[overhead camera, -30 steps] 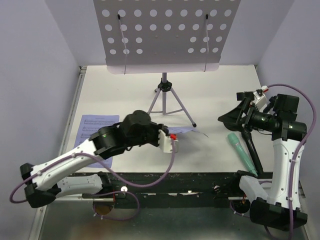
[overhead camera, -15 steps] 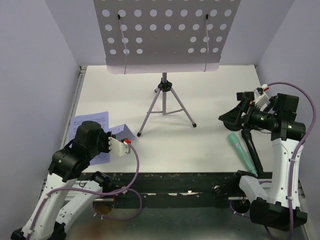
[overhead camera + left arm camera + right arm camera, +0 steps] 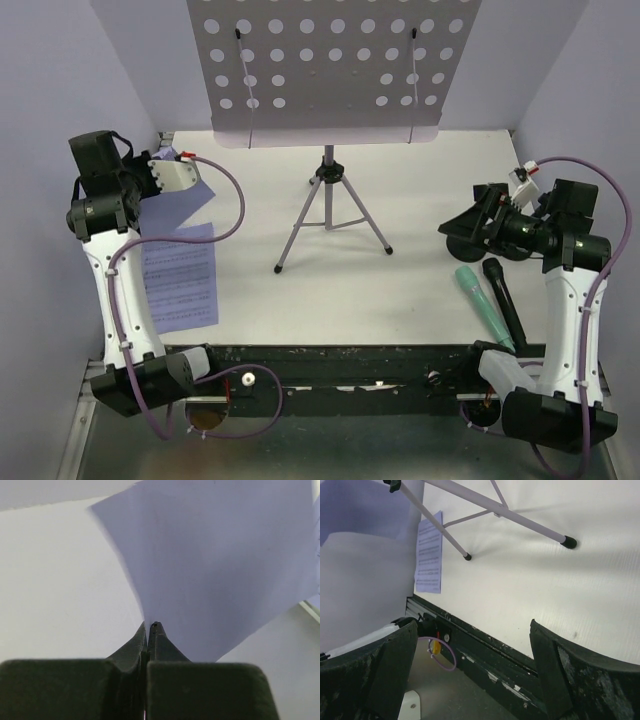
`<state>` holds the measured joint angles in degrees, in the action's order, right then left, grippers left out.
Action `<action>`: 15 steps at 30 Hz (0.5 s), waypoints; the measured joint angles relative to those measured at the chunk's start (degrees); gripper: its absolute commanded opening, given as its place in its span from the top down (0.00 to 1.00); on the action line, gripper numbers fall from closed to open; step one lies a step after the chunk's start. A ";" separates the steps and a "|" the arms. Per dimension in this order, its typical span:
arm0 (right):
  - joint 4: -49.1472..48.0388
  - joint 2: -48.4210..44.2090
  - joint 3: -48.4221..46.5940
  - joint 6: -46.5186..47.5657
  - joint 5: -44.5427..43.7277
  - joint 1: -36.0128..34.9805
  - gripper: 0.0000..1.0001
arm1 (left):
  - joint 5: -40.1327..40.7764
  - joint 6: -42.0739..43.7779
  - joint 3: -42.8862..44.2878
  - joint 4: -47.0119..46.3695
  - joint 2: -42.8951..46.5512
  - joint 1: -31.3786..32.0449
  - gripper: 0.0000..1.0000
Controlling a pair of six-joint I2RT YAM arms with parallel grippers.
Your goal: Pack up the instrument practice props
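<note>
My left gripper [image 3: 194, 184] is raised at the far left, shut on a lilac sheet-music page [image 3: 186, 203]. In the left wrist view the page [image 3: 215, 570] fans out from the closed jaws [image 3: 150, 625]. Another printed page [image 3: 180, 282] lies flat on the table below it. The lilac perforated music rack [image 3: 330, 70] stands on its tripod [image 3: 330, 212] at the back centre. At the right, my right gripper [image 3: 462, 236] hangs open and empty high above the table near the black microphone [image 3: 505, 303]. The mint-green microphone [image 3: 484, 304] lies beside it. No mic holders are discernible.
Lilac walls close in the white table on the left, back and right. A black rail [image 3: 340, 360] runs along the table's front edge. The right wrist view shows the tripod's legs [image 3: 520, 517], the flat page [image 3: 430, 552] and the rail [image 3: 485, 650] between my open fingers.
My left arm swung from the table's middle to the far left and rose, carrying the page. The right gripper stayed open and barely moved.
</note>
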<state>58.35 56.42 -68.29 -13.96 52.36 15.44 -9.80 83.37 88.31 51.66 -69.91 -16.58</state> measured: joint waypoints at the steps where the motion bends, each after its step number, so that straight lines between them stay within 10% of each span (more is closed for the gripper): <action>1: -0.24 0.00 0.00 -0.09 0.02 0.00 0.00 | -0.63 0.59 -1.05 -1.62 0.61 -0.72 1.00; 15: -0.90 -0.92 0.00 -0.35 0.02 0.00 0.01 | -11.69 16.85 -33.44 -6.43 19.93 -3.23 1.00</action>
<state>57.45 55.51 -68.29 -14.31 52.38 15.44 -21.50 100.22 54.87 45.23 -49.98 -19.81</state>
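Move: My left hand already holds the second music sheet and is taking it to the first, which lies flat on the table. The middle of that first sheet is some 6 cm back and 2 cm to the right, about 33 cm below. The music stand's left foot stands about 32 cm to the right and 5 cm back. From my right hand, the first sheet is roughly 70 cm to the left and 4 cm ahead, some 27 cm lower. With the fingers still shut on the sheet's edge, I lower my left hand about 11 cm towards the sheet on the table. On the way I draw it back some 5 cm, ease it about 4 cm to the right, and turn it roughly 15 degrees clockwise. ##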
